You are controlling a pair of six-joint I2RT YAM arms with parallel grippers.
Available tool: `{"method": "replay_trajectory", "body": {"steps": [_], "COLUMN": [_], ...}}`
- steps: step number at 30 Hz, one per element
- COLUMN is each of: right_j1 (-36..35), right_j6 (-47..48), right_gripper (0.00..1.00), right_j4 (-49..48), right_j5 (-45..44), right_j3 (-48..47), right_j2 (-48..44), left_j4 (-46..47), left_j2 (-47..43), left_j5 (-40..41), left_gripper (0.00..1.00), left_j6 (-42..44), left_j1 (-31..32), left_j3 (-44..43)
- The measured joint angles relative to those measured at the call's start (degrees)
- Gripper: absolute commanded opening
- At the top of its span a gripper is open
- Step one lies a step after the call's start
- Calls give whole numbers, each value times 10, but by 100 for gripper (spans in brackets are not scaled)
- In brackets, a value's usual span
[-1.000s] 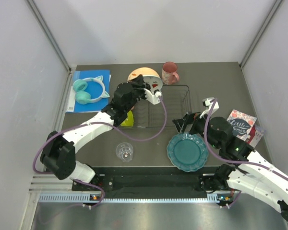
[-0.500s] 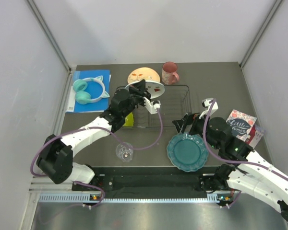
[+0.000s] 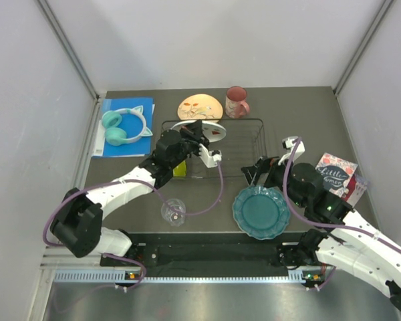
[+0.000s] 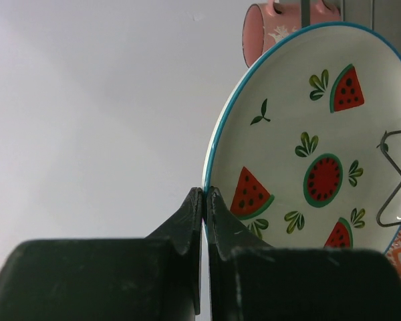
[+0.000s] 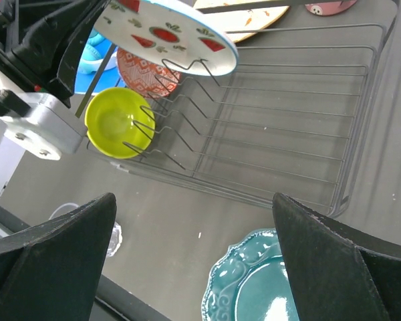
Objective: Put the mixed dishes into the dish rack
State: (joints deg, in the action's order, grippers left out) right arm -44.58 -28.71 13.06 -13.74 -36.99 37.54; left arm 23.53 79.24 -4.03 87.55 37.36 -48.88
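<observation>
My left gripper (image 3: 198,128) (image 4: 205,192) is shut on the rim of the white plate with red watermelon shapes (image 3: 211,129) (image 4: 314,154) and holds it tilted over the back left of the black wire dish rack (image 3: 244,148) (image 5: 287,127). The plate also shows in the right wrist view (image 5: 167,30). A lime-green bowl (image 3: 179,168) (image 5: 115,122) and a red-patterned bowl (image 5: 146,72) sit in the rack's left end. My right gripper (image 3: 259,167) (image 5: 192,198) is open and empty above the teal scalloped plate (image 3: 260,212) (image 5: 254,287). The cream floral plate (image 3: 200,107), pink mug (image 3: 236,101) and clear glass (image 3: 173,211) stand on the table.
Teal cat-ear headphones (image 3: 125,126) lie on a blue folder at the back left. A printed card (image 3: 335,175) lies at the right, beside my right arm. Grey walls close in the table on three sides.
My left gripper has carried the white plate from over the cream plate toward me and lower, over the rack's back left. The right arm has not moved.
</observation>
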Motion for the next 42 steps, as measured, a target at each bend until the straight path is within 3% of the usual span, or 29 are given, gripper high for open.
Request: {"method": "replay_trajectory", "body": {"steps": [7, 8, 11, 17, 18, 19, 20, 24, 25, 29, 30, 35, 39, 42], "right_j1": [5, 5, 6, 6, 7, 8, 9, 15, 16, 19, 20, 22, 24, 33], "right_j6": [0, 0, 0, 0, 0, 0, 0, 0, 0, 0, 0, 0, 7, 18], "right_gripper": [100, 100, 100, 100, 100, 100, 100, 100, 100, 100, 100, 100, 100, 100], "right_j4": [0, 0, -1, 1, 2, 2, 3, 4, 5, 12, 13, 16, 21, 28], "right_j5": [4, 5, 7, 8, 8, 8, 8, 8, 8, 8, 8, 8, 8, 12], "right_j3": [0, 0, 0, 0, 0, 0, -1, -2, -2, -2, -2, -2, -8, -45], "right_j2": [1, 1, 7, 19, 19, 19, 19, 18, 17, 10, 9, 7, 11, 44], "left_j4": [-26, -30, -42, -84, -87, -89, -93, -96, -96, -99, -101, -135, -209, -275], "left_j2": [-28, -33, -43, -47, -47, -47, -47, -49, -51, -56, -56, -56, -56, -53], "left_j5": [51, 61, 105, 160, 166, 172, 177, 198, 202, 215, 217, 229, 241, 244], "left_gripper": [1, 13, 27, 32, 36, 51, 76, 79, 90, 93, 99, 99, 99, 99], "left_j6": [-17, -21, -33, -68, -72, -76, -80, -92, -96, -106, -108, -126, -175, -240], "left_j1": [16, 20, 41, 65, 67, 68, 69, 71, 71, 72, 72, 73, 72, 63], "left_j3": [9, 9, 9, 11, 13, 14, 15, 14, 14, 12, 12, -11, -104, -224]}}
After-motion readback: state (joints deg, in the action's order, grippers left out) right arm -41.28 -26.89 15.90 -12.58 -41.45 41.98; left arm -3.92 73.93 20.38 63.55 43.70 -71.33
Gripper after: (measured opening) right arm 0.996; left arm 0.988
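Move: The left hand already holds the watermelon plate by its upper rim. The plate's place in the rack is centred some 12 cm below this hand and about 2 cm back, neither left nor right. The patterned bowl lies about 10 cm left and 2 cm ahead of the hand, the yellow bowl 10 cm left and 5 cm back, both some 20 cm down; the cream plate is 18 cm ahead, 24 cm down. From the right hand, the plate's place is about 17 cm ahead, 21 cm left and 9 cm below. The left hand draws the held watermelon plate back and to the left by about 4 cm in all, dipping a couple of centimetres into the rack's slot beside the bowls while the wrist turns counter-clockwise some 15 to 20 degrees. Its fingers open wide and let go of the upper rim, and then the hand lifts quickly, about 12 cm straight up and clear of the plate, tipping its left side down. ##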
